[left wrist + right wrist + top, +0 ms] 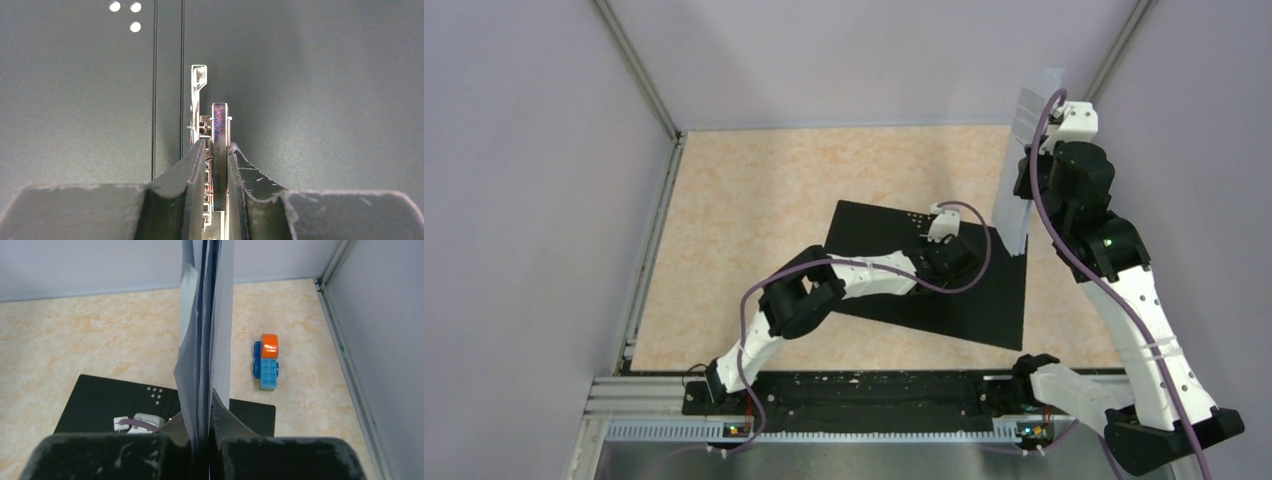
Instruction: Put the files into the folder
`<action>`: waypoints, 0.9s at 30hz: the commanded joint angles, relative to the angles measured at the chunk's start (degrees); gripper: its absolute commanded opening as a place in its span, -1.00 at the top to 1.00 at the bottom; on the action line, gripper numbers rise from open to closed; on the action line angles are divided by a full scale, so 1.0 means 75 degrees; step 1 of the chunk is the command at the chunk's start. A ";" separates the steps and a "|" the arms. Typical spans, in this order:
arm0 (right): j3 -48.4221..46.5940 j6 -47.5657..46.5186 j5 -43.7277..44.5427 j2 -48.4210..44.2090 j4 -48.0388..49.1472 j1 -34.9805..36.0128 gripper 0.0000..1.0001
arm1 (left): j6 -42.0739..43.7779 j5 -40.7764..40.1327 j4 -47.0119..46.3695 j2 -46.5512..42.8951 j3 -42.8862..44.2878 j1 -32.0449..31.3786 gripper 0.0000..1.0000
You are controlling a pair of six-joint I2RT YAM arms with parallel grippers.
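The folder point(984, 300) lies open on the table with its black inside up. My left gripper point(944, 245) is low over its middle. In the left wrist view the jaws of the left gripper point(217, 147) are pinched around the folder's metal clip point(219, 125), whose silver lever point(198, 85) stands just beyond. The files point(1032, 110) hang upright as a thin white stack at the back right, above the folder's right edge. My right gripper point(206, 400) is shut on the files point(210, 315), with the folder point(100, 400) below.
A small orange-and-blue toy block stack point(267, 362) sits on the beige table behind the folder's back right corner. Grey-purple walls enclose the table, with a metal rail point(345, 355) along the right side. The left arm's elbow point(799, 300) rests near the folder's left corner.
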State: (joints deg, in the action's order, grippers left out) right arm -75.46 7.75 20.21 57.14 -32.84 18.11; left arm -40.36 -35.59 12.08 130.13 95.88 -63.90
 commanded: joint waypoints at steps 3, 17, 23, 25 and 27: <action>0.0089 0.0184 -0.1096 0.0233 0.0284 -0.0045 1.00 | -0.0903 -0.0595 0.0757 -0.1254 -0.1313 0.0351 1.00; 0.0842 0.1465 -0.4181 0.0962 0.1583 0.0033 1.00 | -0.0743 0.0029 0.0304 -0.3490 -0.4178 0.1348 1.00; 0.1013 0.1880 -0.4505 0.1173 0.1839 0.0124 1.00 | -0.0218 0.0544 0.0182 -0.3785 -0.4409 0.1565 0.95; 0.1067 0.1914 -0.4449 0.1191 0.1837 0.0122 1.00 | -0.0071 0.0738 0.0161 -0.3865 -0.4388 0.1602 0.83; 0.1112 0.1928 -0.4421 0.1223 0.1827 0.0120 1.00 | 0.0049 0.0863 0.0154 -0.3931 -0.4351 0.1628 0.71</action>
State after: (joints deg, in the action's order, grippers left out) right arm -67.40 20.27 -11.68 66.24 -22.39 18.63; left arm -42.92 -32.03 15.49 104.64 62.94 -52.10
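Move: The left hand already pinches the metal clip of the open folder, which lies almost at its hand point, about 1 cm lower; the folder's middle is some 4 cm left and 2 cm back of this hand, about 3 cm below. From the right hand, still holding the files up, the clip is about 10 cm to the left, level fore and aft, and some 34 cm below. The toy blocks stand 20 cm ahead of the right hand, 11 cm right and 34 cm down. Leftward and level, the left hand drags the open folder by its clip some 19 cm across the table, easing to a stop and turning counter-clockwise by 10 to 15 degrees, fingers still shut on the clip. The right hand carries the files about 12 cm left and 7 cm lower, swinging counter-clockwise and rolling its left side up, its grip kept. ##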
